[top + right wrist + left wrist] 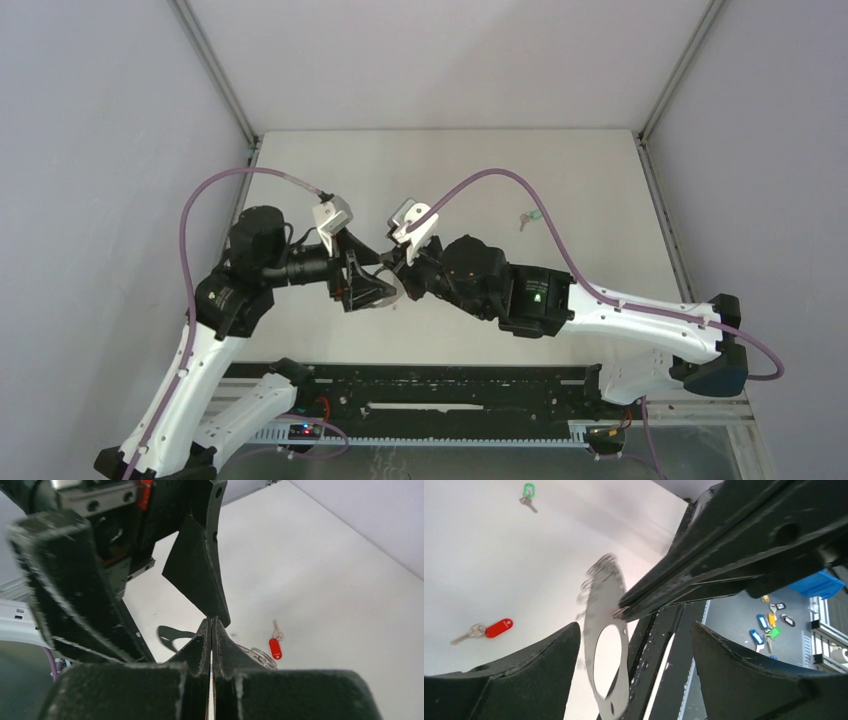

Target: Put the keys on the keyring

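The keyring hangs in mid-air, a flat grey plate with an oval hole and a blurred metal ring at its top. My right gripper is shut on its edge, and its coiled ring shows beside the fingers. My left gripper is open, one finger on each side of the plate, apart from it. The red key lies flat on the white table. The green key lies farther back. In the top view both grippers meet over mid-table: left gripper, right gripper.
The black rail runs along the near table edge under the arms. Grey walls and metal posts close the back and sides. Below the table stand a blue bin and several tagged keys on the floor.
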You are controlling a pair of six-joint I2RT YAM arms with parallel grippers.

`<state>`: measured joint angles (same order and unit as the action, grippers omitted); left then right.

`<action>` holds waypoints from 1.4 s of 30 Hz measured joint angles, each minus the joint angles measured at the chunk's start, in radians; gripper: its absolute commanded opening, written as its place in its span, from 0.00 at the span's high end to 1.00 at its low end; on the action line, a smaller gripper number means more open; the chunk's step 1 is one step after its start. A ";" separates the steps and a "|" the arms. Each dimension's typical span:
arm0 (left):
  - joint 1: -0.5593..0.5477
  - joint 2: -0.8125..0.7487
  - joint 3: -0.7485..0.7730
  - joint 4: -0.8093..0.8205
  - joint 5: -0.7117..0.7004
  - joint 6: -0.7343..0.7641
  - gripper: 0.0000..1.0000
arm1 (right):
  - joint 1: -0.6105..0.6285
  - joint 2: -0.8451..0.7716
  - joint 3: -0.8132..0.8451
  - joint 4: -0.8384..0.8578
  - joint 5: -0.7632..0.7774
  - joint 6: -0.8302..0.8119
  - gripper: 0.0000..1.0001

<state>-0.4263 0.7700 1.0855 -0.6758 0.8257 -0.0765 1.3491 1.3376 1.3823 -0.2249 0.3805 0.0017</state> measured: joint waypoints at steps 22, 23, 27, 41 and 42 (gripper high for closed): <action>-0.003 -0.006 -0.018 -0.027 0.019 0.089 1.00 | -0.023 -0.012 0.001 -0.003 -0.127 0.091 1.00; -0.004 -0.009 -0.018 -0.027 0.027 0.101 1.00 | -0.035 -0.019 0.001 -0.009 -0.154 0.104 1.00; -0.006 -0.022 -0.018 -0.021 0.061 0.130 1.00 | -0.082 -0.042 0.001 -0.028 -0.284 0.150 0.90; -0.007 -0.050 -0.018 -0.037 0.041 0.182 1.00 | -0.119 -0.130 0.001 -0.053 -0.544 0.156 0.61; -0.007 -0.054 -0.018 -0.037 0.040 0.182 1.00 | -0.122 -0.134 0.001 -0.059 -0.544 0.153 0.57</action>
<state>-0.4335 0.7162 1.0679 -0.7128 0.8654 0.1059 1.2270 1.2037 1.3830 -0.2836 -0.1635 0.1551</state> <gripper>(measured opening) 0.011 0.340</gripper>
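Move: The right fingers still pinch the keyring, its middle about 3 cm below that hand, 1 cm back and 1 cm to its left. From the open left hand the keyring sits level fore-and-aft, some 2 cm to the right and 2 cm below. The red-tagged key lies on the table about 10 cm farther out, neither left nor right, 32 cm below; the green-tagged key at the same depth, roughly 17 cm ahead and 24 cm right. Left fingers shut on the keyring; then the right hand part-opens, lets go, and draws back and up, 6-7 cm. ##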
